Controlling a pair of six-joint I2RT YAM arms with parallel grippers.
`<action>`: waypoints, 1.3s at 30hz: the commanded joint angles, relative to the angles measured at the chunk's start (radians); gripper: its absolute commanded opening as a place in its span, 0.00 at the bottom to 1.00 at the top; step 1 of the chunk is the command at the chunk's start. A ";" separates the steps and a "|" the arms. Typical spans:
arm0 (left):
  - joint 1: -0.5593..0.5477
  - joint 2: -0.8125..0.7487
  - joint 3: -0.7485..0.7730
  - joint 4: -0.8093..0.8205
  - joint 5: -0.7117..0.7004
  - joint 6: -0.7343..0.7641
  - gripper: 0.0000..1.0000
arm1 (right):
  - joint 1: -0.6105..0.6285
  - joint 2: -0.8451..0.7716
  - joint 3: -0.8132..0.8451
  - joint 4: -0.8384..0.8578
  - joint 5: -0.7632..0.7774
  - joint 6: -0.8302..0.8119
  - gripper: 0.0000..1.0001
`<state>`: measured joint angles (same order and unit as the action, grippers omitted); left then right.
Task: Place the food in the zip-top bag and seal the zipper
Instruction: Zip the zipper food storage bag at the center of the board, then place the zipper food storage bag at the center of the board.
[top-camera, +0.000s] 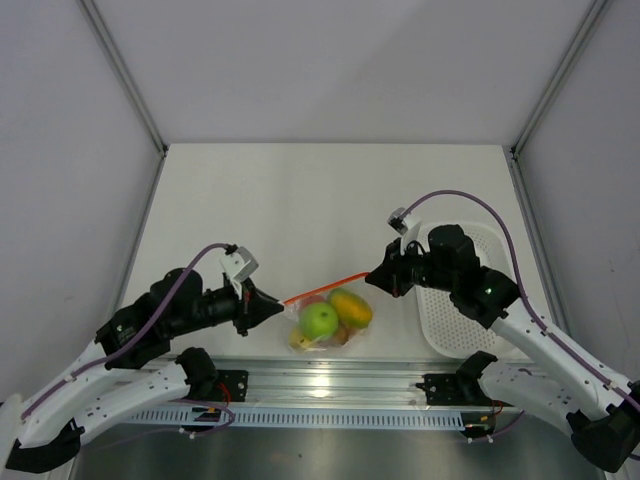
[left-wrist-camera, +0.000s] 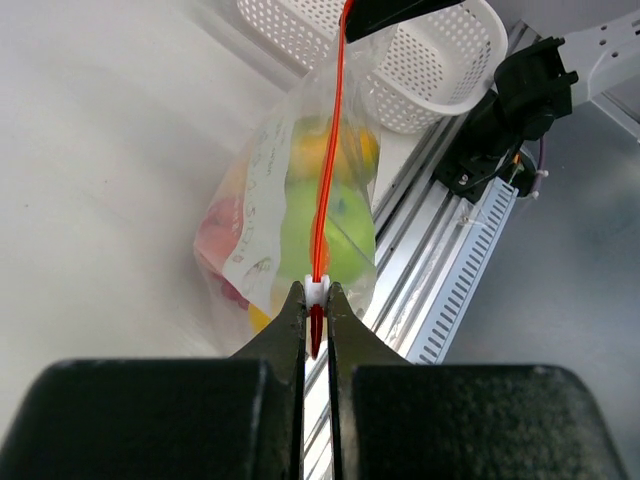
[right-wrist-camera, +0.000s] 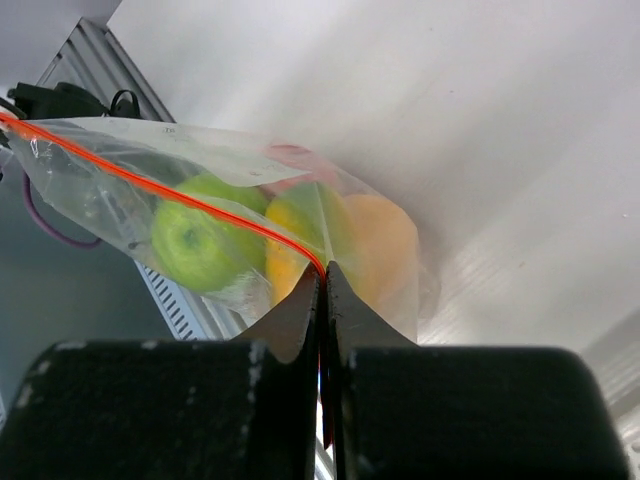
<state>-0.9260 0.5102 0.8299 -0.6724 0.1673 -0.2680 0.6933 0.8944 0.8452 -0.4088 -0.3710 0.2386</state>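
The clear zip-top bag (top-camera: 330, 320) hangs between my two grippers near the table's front edge. Inside it is the food: a green round fruit (top-camera: 320, 320), an orange one (top-camera: 352, 307), yellow pieces and small red pieces (left-wrist-camera: 215, 235). The orange-red zipper (top-camera: 322, 289) stretches taut along the bag's mouth. My left gripper (top-camera: 279, 304) is shut on the zipper's left end, where a white slider (left-wrist-camera: 317, 290) sits between the tips. My right gripper (top-camera: 369, 274) is shut on the zipper's right end (right-wrist-camera: 318, 266). The green fruit (right-wrist-camera: 195, 245) and orange fruit (right-wrist-camera: 385, 245) show through the plastic.
A white perforated tray (top-camera: 470, 330) stands at the right, under the right arm. An aluminium rail (top-camera: 330, 385) runs along the table's front edge, just below the bag.
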 joint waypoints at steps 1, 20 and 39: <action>0.007 -0.027 -0.003 -0.023 -0.032 -0.034 0.02 | -0.040 -0.022 -0.009 0.011 0.075 0.007 0.00; 0.009 -0.002 0.024 0.022 -0.353 -0.088 0.99 | -0.049 0.182 0.067 0.079 0.027 0.067 0.00; 0.009 -0.168 -0.020 0.027 -0.316 -0.138 1.00 | -0.179 0.940 0.597 0.005 0.159 0.117 0.00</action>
<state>-0.9222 0.3622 0.8246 -0.6369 -0.1707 -0.3679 0.5266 1.7435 1.3262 -0.3782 -0.2554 0.3397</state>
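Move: The left fingers are shut on the white slider at the left end of the orange zip, with the green apple in the bag about 8 cm to their right and 8 cm below, roughly level fore and aft. The right fingers hold the zip's right end; the bag is going to the middle of the board, some 8 cm ahead, 9 cm left and 12 cm down. The mango lies 4 cm left, 4 cm back and 7 cm below this hand, the empty basket 25 cm to its right, roughly level and 12 cm down. The left hand dips a centimetre, then opens wide as it eases forward, lets go of the slider and draws off left and up, ending about 4 cm forward, 4 cm left and 3 cm higher, turned some 20 degrees counter-clockwise. The right hand stays shut on the zip's right end and, after a short hold, draws the bag forward about 18 cm, sinking 9 cm towards the board and drifting slightly left, its fingers tipping further down and swinging clockwise. ##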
